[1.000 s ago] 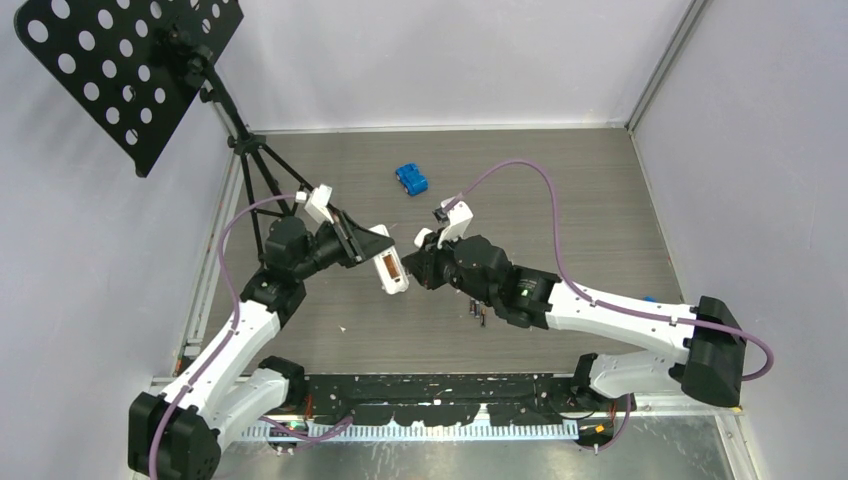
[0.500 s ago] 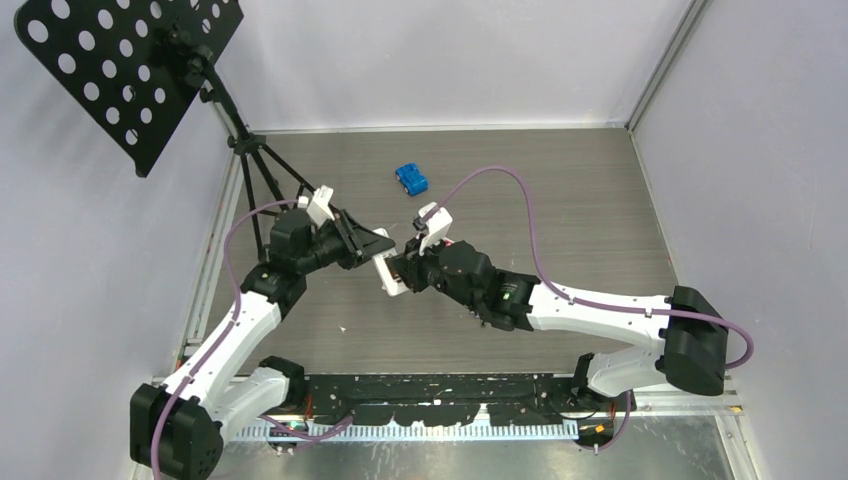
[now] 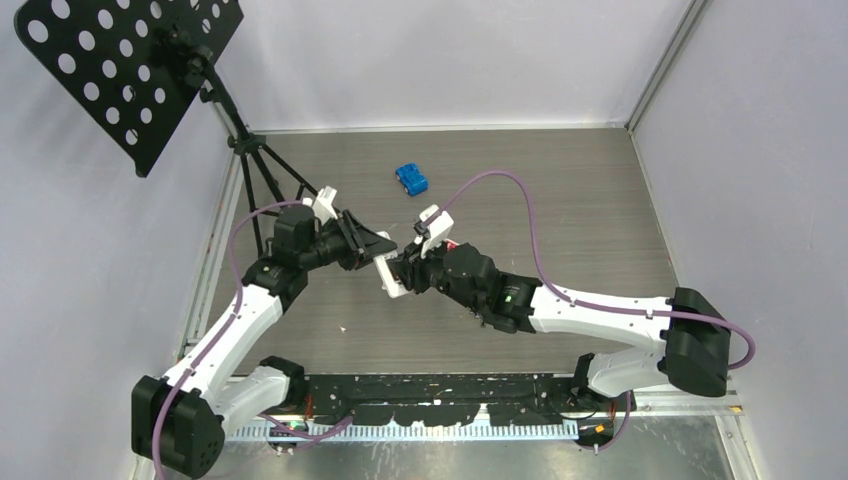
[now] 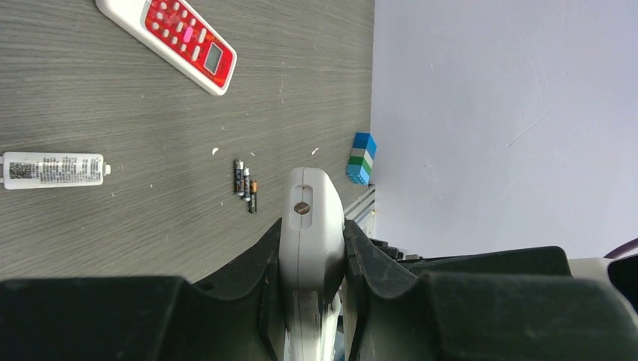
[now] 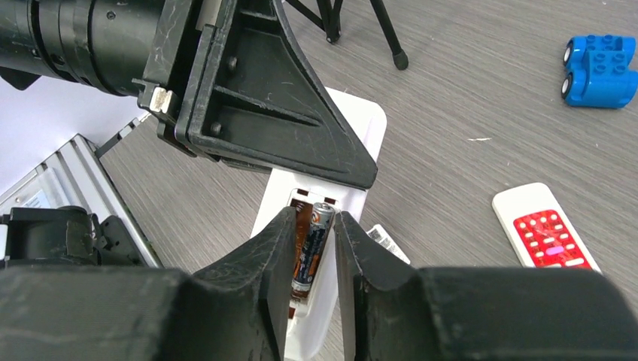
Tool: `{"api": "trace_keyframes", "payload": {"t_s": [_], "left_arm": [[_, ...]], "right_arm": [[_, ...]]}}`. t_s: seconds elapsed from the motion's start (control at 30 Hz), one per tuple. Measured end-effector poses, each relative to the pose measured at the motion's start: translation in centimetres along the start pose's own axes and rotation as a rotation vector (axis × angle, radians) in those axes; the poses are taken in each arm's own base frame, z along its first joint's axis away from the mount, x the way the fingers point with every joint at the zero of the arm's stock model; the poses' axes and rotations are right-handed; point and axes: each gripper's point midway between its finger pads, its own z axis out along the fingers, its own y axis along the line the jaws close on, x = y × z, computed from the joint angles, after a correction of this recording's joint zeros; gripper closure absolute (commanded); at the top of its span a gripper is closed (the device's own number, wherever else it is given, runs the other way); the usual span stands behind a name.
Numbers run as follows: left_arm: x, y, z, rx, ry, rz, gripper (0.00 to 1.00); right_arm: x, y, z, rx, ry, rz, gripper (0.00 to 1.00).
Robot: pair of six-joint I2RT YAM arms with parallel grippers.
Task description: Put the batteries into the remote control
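My left gripper (image 4: 312, 226) is shut on the white remote (image 4: 310, 214) and holds it above the table, edge-on in the left wrist view. In the right wrist view the remote's (image 5: 360, 124) open brown battery compartment faces my right gripper (image 5: 314, 218), which is opening around a dark battery (image 5: 311, 244) with a silver end. The battery sits tilted in the compartment's mouth. Three more batteries (image 4: 245, 185) lie side by side on the table. In the top view the two grippers meet at the remote (image 3: 390, 280), the left (image 3: 375, 250) and the right (image 3: 405, 272).
A second white remote with a red face (image 4: 169, 41) lies on the table, also in the right wrist view (image 5: 545, 233). A white battery cover, a blue-green block stack (image 4: 363, 158), a blue toy (image 3: 411, 179) and a music stand (image 3: 130, 70) stand around.
My right gripper has moved left with the battery, up to the remote's open compartment. My left gripper has shifted slightly, with the remote in it.
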Motion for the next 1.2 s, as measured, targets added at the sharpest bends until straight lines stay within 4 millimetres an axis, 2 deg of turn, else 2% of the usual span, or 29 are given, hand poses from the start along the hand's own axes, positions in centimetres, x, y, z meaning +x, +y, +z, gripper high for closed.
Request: {"api": "trace_keyframes", "payload": {"t_s": [0.13, 0.23, 0.4, 0.5, 0.6, 0.77, 0.97, 1.1, 1.2], "left_arm": [[0.0, -0.1, 0.0, 0.001, 0.005, -0.003, 1.00], [-0.1, -0.3, 0.0, 0.006, 0.002, 0.005, 1.00], [-0.2, -0.1, 0.2, -0.003, 0.001, 0.011, 1.00], [-0.4, 0.3, 0.5, -0.015, -0.001, 0.009, 1.00], [-0.8, 0.4, 0.9, -0.016, -0.013, 0.013, 1.00], [-2.0, 0.0, 1.5, 0.003, -0.062, 0.029, 1.00], [-3.7, -1.4, 1.8, 0.049, -0.137, 0.010, 1.00], [-4.8, -2.5, 1.7, 0.092, -0.187, 0.009, 1.00], [-5.2, -2.9, 1.7, 0.111, -0.210, 0.006, 1.00]], "right_arm": [[0.4, -0.2, -0.7, 0.000, 0.020, 0.006, 0.59], [0.3, -0.1, -1.2, -0.002, 0.029, 0.024, 0.43], [-1.1, 0.8, -2.3, -0.042, 0.005, 0.099, 0.20], [-2.5, 1.3, -3.1, -0.054, -0.023, 0.176, 0.18], [-3.5, 0.8, -3.9, -0.026, -0.037, 0.282, 0.14], [-4.8, -2.0, -4.4, 0.092, -0.065, 0.547, 0.12], [-4.9, -4.0, -3.9, 0.148, -0.088, 0.894, 0.11], [-3.4, -5.1, -3.4, 0.171, -0.074, 1.062, 0.11], [-3.5, -4.7, -2.6, 0.153, -0.069, 1.149, 0.11]]}}
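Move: The left hand holds the remote control, a battery already in its open compartment; its middle lies about 3 cm back, 1 cm right and 1 cm below that hand. From the right hand, it is level fore and aft, 1 cm left and 2 cm below. On the table some 21 cm below the right hand: battery cover 3 cm ahead; red-keyed remote 12 cm ahead, 10 cm right; loose batteries 3 cm back, 19 cm right. The right fingers, already loosened around the seated-in battery, come free of it and spread almost fully as that hand backs off and rises about 5 cm. It then swings right and forward, sinking a little, while rolling left side up and tipping down, some 45 degrees each, to face the remote's near end. The left hand keeps its grip and carries the remote about 5 cm forward and a bit up. ##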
